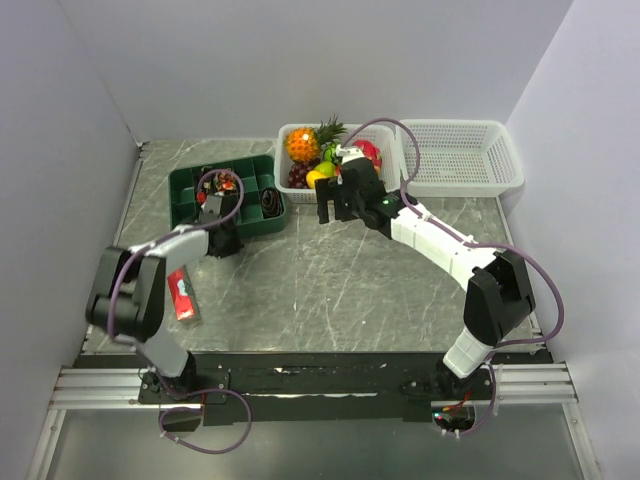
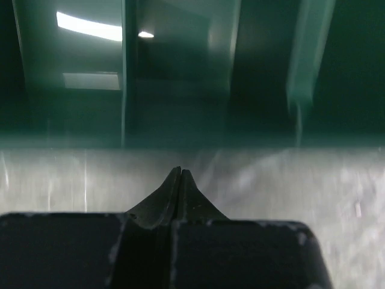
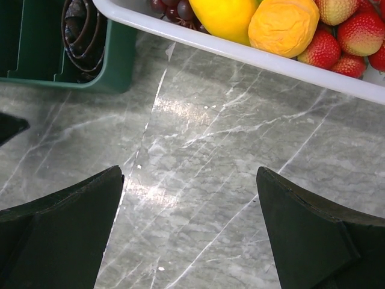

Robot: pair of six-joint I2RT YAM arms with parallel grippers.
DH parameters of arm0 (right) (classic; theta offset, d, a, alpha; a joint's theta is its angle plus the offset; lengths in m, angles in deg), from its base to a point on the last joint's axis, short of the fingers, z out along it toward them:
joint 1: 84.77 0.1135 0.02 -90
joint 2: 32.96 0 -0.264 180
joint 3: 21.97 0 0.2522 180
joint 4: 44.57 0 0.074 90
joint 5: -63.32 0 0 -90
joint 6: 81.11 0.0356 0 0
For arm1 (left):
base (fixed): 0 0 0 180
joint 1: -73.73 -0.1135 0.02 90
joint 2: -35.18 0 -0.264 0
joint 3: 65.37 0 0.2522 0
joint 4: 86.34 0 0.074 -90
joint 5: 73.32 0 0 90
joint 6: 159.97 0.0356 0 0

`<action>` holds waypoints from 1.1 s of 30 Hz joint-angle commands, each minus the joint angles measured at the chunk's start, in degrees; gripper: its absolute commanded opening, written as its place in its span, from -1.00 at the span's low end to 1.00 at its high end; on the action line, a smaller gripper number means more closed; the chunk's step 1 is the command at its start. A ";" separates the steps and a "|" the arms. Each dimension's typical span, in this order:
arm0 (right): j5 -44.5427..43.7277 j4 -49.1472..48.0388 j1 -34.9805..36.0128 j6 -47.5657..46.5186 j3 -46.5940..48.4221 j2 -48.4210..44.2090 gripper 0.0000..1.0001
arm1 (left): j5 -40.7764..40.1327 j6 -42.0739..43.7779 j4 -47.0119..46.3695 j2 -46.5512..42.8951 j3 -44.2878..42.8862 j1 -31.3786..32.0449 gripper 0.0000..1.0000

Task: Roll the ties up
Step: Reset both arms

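Note:
One of the ties (image 1: 272, 203) sits rolled into a dark coil in the right front compartment of the green tray (image 1: 190, 205). In the right wrist view the same coil (image 3: 80, 29) shows at the top left, inside the tray corner (image 3: 117, 66). My left gripper (image 1: 224, 242) is low at the tray's front wall, shut with nothing between its fingers. The left wrist view has its gripper (image 2: 180, 173) pointing at the green tray wall (image 2: 180, 90). My right gripper (image 1: 335, 208) hovers open over bare marble just right of the tray, and in its own wrist view the gripper (image 3: 189, 174) holds nothing.
A white basket (image 1: 292, 135) of fruit stands behind the right gripper; its rim (image 3: 283, 63) crosses the top of the right wrist view. An empty white basket (image 1: 462, 155) is at the back right. A red packet (image 1: 182, 296) lies on the table near the left arm.

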 commanded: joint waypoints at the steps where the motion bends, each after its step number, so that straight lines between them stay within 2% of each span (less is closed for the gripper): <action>1: -1.36 0.03 -0.53 -0.57 -1.27 -4.13 0.99 | -4.86 0.60 1.70 7.44 -8.11 -1.80 -0.98; 5: -1.45 0.03 -0.70 -0.84 -1.79 -4.74 0.99 | -2.13 1.57 -1.38 11.13 -11.71 -2.42 -0.98; 18: -1.36 1.09 -1.23 -1.45 -1.44 -4.39 0.99 | -8.02 6.14 6.95 26.78 -31.57 -6.90 -0.98; 21: -1.10 0.91 -1.32 -1.28 -1.79 -5.18 0.99 | -4.87 7.28 4.70 25.83 -32.03 -7.17 -0.98; 23: -0.75 1.17 -1.32 -1.19 -1.79 -5.62 0.99 | -1.97 7.37 2.84 21.98 -29.67 -6.99 -0.95; 26: -0.75 1.44 -1.32 -0.84 -2.14 -7.20 0.99 | -0.29 7.37 -0.85 14.61 -24.67 -6.12 -0.75; 30: -0.14 1.00 -1.32 -0.13 -4.07 -11.23 0.99 | 3.22 6.59 -5.15 3.61 -17.45 -5.15 0.13; 32: 0.13 0.65 -1.32 0.22 -5.22 -12.99 0.99 | 4.72 5.79 -8.14 -3.66 -12.81 -5.15 0.42; 33: 0.56 0.65 -1.23 0.31 -6.27 -14.83 0.99 | 5.25 5.36 -8.85 -6.23 -11.21 -5.15 0.62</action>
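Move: The green tray's middle lies about 13 cm ahead of the left hand and 1 cm to its right, roughly level with the low, shut fingertips; the near wall is only a few centimetres off. The rolled tie inside is some 11 cm ahead and 11 cm right, the red box about 10 cm back and 9 cm left. From the right hand, the tray is roughly 9 cm ahead, 25 cm left and 16 cm below. Forward, low over the table with shut fingers, the left hand goes about 13 cm and some 4 cm left, dipping slightly at first and pushing the green tray's near wall ahead. Then it backs off about 4 cm while rising some 7 cm, fingers opening to two-thirds and tilting up. The right hand, still open, drifts right, then also lifts and draws back. ##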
